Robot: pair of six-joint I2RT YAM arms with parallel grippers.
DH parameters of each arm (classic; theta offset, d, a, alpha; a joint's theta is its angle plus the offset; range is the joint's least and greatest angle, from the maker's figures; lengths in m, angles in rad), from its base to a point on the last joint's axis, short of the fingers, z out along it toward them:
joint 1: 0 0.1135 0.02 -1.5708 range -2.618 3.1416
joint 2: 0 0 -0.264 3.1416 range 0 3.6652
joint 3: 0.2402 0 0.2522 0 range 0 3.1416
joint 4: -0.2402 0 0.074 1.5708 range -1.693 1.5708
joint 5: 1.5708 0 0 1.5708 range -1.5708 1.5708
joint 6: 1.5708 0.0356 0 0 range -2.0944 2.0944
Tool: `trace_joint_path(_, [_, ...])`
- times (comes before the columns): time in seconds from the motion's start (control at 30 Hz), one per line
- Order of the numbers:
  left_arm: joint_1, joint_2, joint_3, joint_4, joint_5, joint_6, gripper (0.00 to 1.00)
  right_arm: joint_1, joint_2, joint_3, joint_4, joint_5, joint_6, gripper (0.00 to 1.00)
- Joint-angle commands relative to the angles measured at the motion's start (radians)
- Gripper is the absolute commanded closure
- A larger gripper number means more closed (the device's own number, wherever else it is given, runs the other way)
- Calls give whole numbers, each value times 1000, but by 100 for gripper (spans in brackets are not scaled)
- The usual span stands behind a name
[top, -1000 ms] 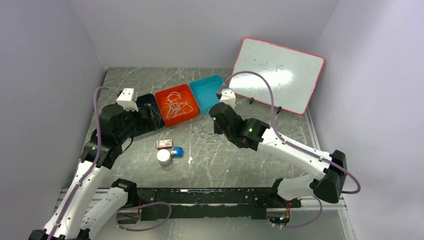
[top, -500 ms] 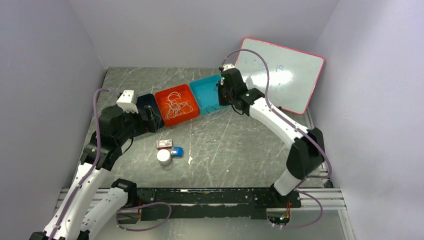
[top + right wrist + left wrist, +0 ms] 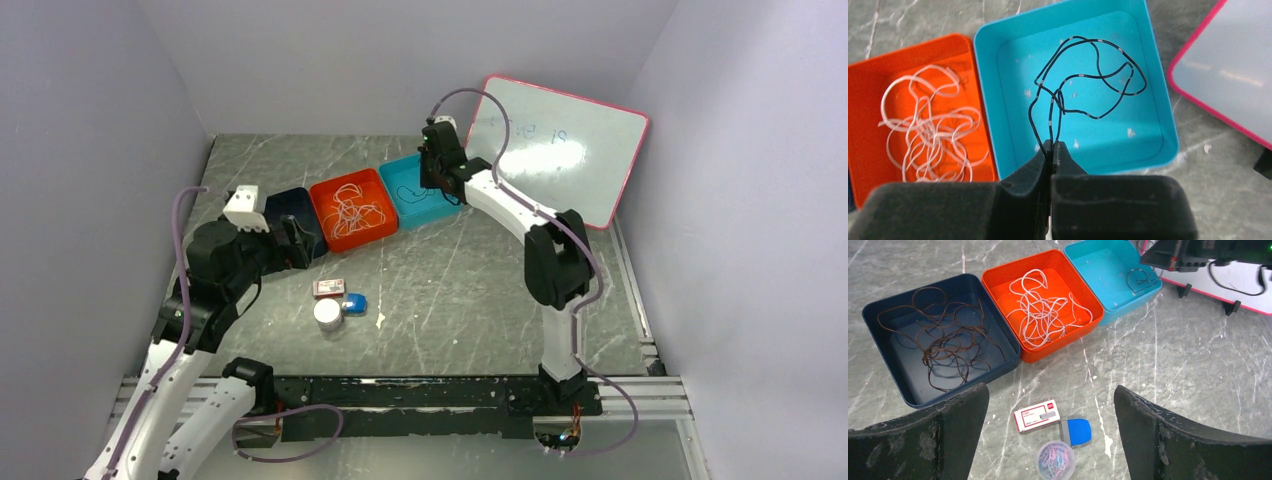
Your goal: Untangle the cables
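My right gripper (image 3: 1053,145) is shut on a thin black cable (image 3: 1083,76) and holds it above the teal tray (image 3: 985,100). The cable's loops hang down into that tray. White cables (image 3: 928,130) lie piled in the orange tray (image 3: 868,90) beside it. Dark brown cables (image 3: 948,345) are spread in the navy tray (image 3: 878,310). My left gripper (image 3: 1050,390) is wide open and holds nothing, hovering over the table in front of the navy and orange trays. From above, the right gripper (image 3: 430,182) sits over the teal tray (image 3: 440,215).
A small red-and-white box (image 3: 1037,415), a blue-and-grey piece (image 3: 1078,431) and a round tub of paper clips (image 3: 1054,460) lie under my left gripper. A pink-framed whiteboard (image 3: 560,150) leans at the back right, close to the teal tray.
My right arm has swung from the middle of the table back to the teal tray, carrying the black cable. The left arm has pulled back slightly toward me.
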Motion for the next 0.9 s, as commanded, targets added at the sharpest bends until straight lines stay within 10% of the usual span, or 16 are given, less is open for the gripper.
trace_joint_path(0.0, [-6, -17, 32, -10, -36, 7, 1, -20, 96, 71, 54, 41, 61, 100])
trace_joint_path(0.63, [-5, 17, 12, 13, 71, 22, 1, -33, 308, 208, 86, -5, 99, 94])
trace_joint_path(0.87, [-6, 20, 9, 17, 80, 23, 1, -39, 292, 220, 92, -16, 75, 65])
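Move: Ahead of the right hand, which already holds the black cable hanging shut in its fingers, the turquoise bin's middle lies about 8 cm farther out, 1 cm left and 12 cm below. The orange bin with the white cable is some 16 cm left and 2 cm ahead of this hand; the navy bin with the brown cable is roughly 32 cm left and 3 cm back. From the idle left hand the turquoise bin is about 31 cm ahead, 24 cm right and 23 cm down. Sinking about 8 cm towards the floor of the turquoise bin, the right hand carries the hanging black cable down while easing some 5 cm forward and slightly left, the fingers tipping down a little. Once the descent ends, the fingers part to roughly a third open to let go of the cable, while the hand creeps forward. ##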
